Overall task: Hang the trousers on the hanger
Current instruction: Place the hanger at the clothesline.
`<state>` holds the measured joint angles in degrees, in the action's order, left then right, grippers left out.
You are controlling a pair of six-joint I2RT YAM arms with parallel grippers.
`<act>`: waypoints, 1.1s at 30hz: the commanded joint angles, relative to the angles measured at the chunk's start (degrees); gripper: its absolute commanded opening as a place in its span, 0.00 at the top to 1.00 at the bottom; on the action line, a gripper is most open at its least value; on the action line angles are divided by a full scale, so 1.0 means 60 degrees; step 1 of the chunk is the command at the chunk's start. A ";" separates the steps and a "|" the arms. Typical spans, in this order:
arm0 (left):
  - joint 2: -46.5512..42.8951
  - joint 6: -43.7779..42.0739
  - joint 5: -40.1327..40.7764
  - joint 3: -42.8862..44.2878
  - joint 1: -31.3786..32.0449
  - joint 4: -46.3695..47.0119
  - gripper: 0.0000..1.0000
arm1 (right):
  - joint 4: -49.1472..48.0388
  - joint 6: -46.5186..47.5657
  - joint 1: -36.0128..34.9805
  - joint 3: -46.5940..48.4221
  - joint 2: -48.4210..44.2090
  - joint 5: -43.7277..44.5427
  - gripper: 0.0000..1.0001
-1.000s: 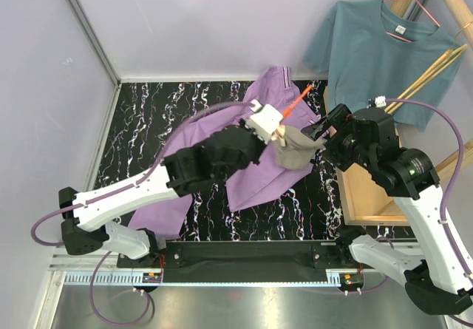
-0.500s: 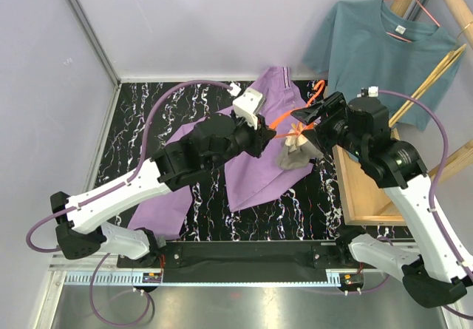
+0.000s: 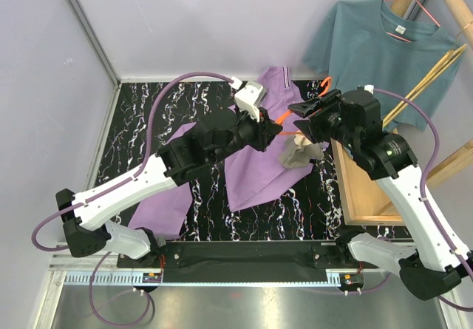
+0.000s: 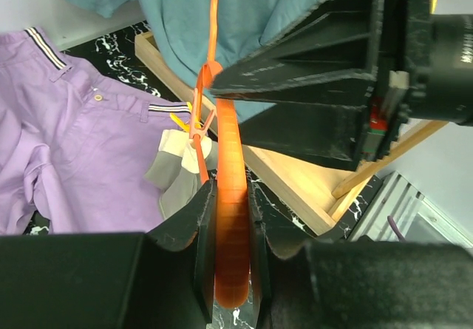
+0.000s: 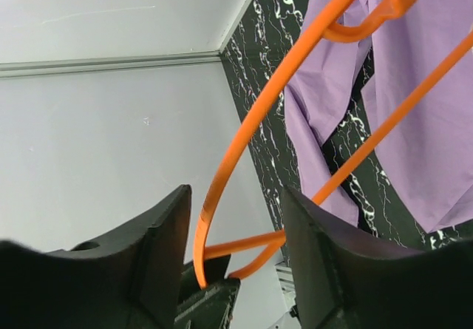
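The lilac trousers (image 3: 251,175) lie spread on the black marbled table, and their striped waistband (image 4: 164,108) shows in the left wrist view. Small yellow clips show beside that waistband. My left gripper (image 3: 270,129) is shut on the bar of an orange hanger (image 4: 230,196), held above the trousers. A small grey garment (image 3: 299,154) hangs clipped to it. My right gripper (image 3: 298,116) faces the left one. Its jaws stand apart around the orange hanger's curved rod (image 5: 244,137), with gaps on both sides.
A teal shirt (image 3: 377,55) hangs on a pink hanger from the wooden rack at the back right. A wooden frame (image 3: 361,192) lies under the right arm at the table's right edge. Grey walls close the left and far sides.
My left arm carried the orange hanger and grey garment up and away from me. My right gripper swung in to meet it, and its jaws narrowed around the rod.
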<state>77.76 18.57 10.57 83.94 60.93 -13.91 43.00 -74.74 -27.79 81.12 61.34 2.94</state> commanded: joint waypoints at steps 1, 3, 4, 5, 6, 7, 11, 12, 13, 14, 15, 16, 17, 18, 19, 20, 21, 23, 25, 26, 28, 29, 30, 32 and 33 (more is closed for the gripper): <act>-0.0113 0.0143 -0.0340 0.0468 -0.0061 0.1132 1.00 | -0.0502 -0.0243 -0.0012 0.0541 0.0278 0.0111 0.43; -0.0186 0.0157 -0.0413 0.0380 -0.0105 0.1220 1.00 | -0.0662 -0.0287 0.0003 0.0674 0.0425 -0.0094 0.49; -0.0171 0.0186 -0.0443 0.0336 -0.0149 0.1264 1.00 | -0.0736 -0.0317 -0.0012 0.0674 0.0585 -0.0196 0.58; -0.0186 0.0187 -0.0457 0.0350 -0.0178 0.1235 1.00 | -0.0867 -0.0346 -0.0012 0.0659 0.0659 -0.0429 0.65; -0.0171 0.0201 -0.0472 0.0394 -0.0208 0.1206 1.00 | -0.1115 -0.0375 -0.0041 0.0659 0.0820 -0.0460 0.75; -0.0157 0.0216 -0.0487 0.0438 -0.0281 0.1089 1.00 | -0.1219 -0.0361 -0.0070 0.0746 0.0879 -0.0446 0.94; -0.0084 0.0596 -0.0574 0.0716 -0.0705 0.0431 1.00 | -0.1221 -0.0215 -0.0246 0.1259 0.1246 -0.0201 1.00; -0.0054 0.0843 -0.0575 0.0934 -0.0808 0.0211 0.90 | -0.1031 -0.0142 -0.0290 0.1376 0.1333 0.0064 1.00; -0.0040 0.0933 -0.0604 0.1023 -0.1041 -0.0168 0.69 | -0.0928 -0.0112 -0.0319 0.1609 0.1349 0.0371 1.00; -0.0083 0.0992 -0.0430 0.1068 -0.1101 -0.0360 0.44 | -0.0826 -0.0097 -0.0319 0.1713 0.1378 0.0969 1.00; -0.0141 0.1036 -0.0254 0.1112 -0.1160 -0.0536 0.36 | -0.0665 -0.0068 -0.0334 0.1859 0.1494 0.1250 1.00; -0.0388 0.0978 -0.0151 0.1054 -0.1175 -0.0712 0.32 | -0.0504 -0.0053 -0.0334 0.2267 0.1597 0.1529 1.00; -0.0521 0.0920 0.0053 0.0996 -0.1189 -0.0786 0.30 | -0.0038 0.0048 -0.0334 0.2575 0.1743 0.2184 1.00; -0.0697 0.0876 0.0215 0.0894 -0.1204 -0.0903 0.24 | 0.0257 0.0078 -0.0334 0.2955 0.2107 0.2452 1.00; -0.0844 0.0861 0.0376 0.0849 -0.1219 -0.1194 0.20 | 0.0564 0.0064 -0.0334 0.3670 0.2284 0.2759 1.00; -0.1193 0.0846 0.0696 0.0791 -0.1233 -0.1371 0.20 | 0.0886 0.0006 -0.0334 0.4010 0.2475 0.3357 1.00; -0.1342 0.0846 0.0859 0.0747 -0.1248 -0.1561 0.20 | 0.1281 -0.0067 -0.0334 0.4304 0.2781 0.3609 1.00; -0.1809 0.0846 0.1356 0.0732 -0.1248 -0.2235 0.19 | 0.1430 0.0063 -0.0334 0.4978 0.3061 0.4339 1.00; -0.2162 0.0875 0.1607 0.0586 -0.1263 -0.2790 0.19 | 0.1695 0.0035 -0.0319 0.5505 0.3486 0.4766 1.00; -0.2308 0.0919 0.1825 0.0556 -0.1263 -0.2997 0.19 | 0.1637 0.0078 -0.0232 0.5638 0.3618 0.5189 1.00; -0.2675 0.1065 0.1959 0.0526 -0.1277 -0.3627 0.19 | 0.1491 0.0182 0.0030 0.5873 0.4013 0.5384 1.00; -0.2749 0.1124 0.2061 0.0541 -0.1263 -0.3861 0.19 | 0.1374 0.0152 0.0235 0.5903 0.4160 0.5051 1.00; -0.2952 0.1269 0.2062 0.0526 -0.1277 -0.4066 0.19 | 0.1097 0.0094 0.0672 0.5947 0.4480 0.4830 1.00; -0.3144 0.1431 0.2091 0.0483 -0.1277 -0.4623 0.20 | 0.0862 0.0122 0.0925 0.6268 0.4819 0.4695 1.00; -0.3246 0.1577 0.2077 0.0381 -0.1277 -0.4770 0.20 | 0.0860 0.0253 0.1114 0.6444 0.5154 0.4768 1.00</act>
<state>59.09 25.63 20.53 87.50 53.52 -37.04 51.16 -74.87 -23.90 116.27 88.49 27.57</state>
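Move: The orange hanger is still pinched in the left hand; the bar the right hand goes for runs between its open fingers, about 1 cm ahead and 1 cm left, level. That spot is some 3 cm ahead and 4 cm right of the left hand. From the right hand, the clipped grey shorts hang about 7 cm back, 1 cm right and 10 cm down; the teal shirt is roughly 16 cm ahead and 25 cm right. Right pinches the hanger, left releases and withdraws 15 cm leftward, then right carries it about 15 cm forward-upward. ##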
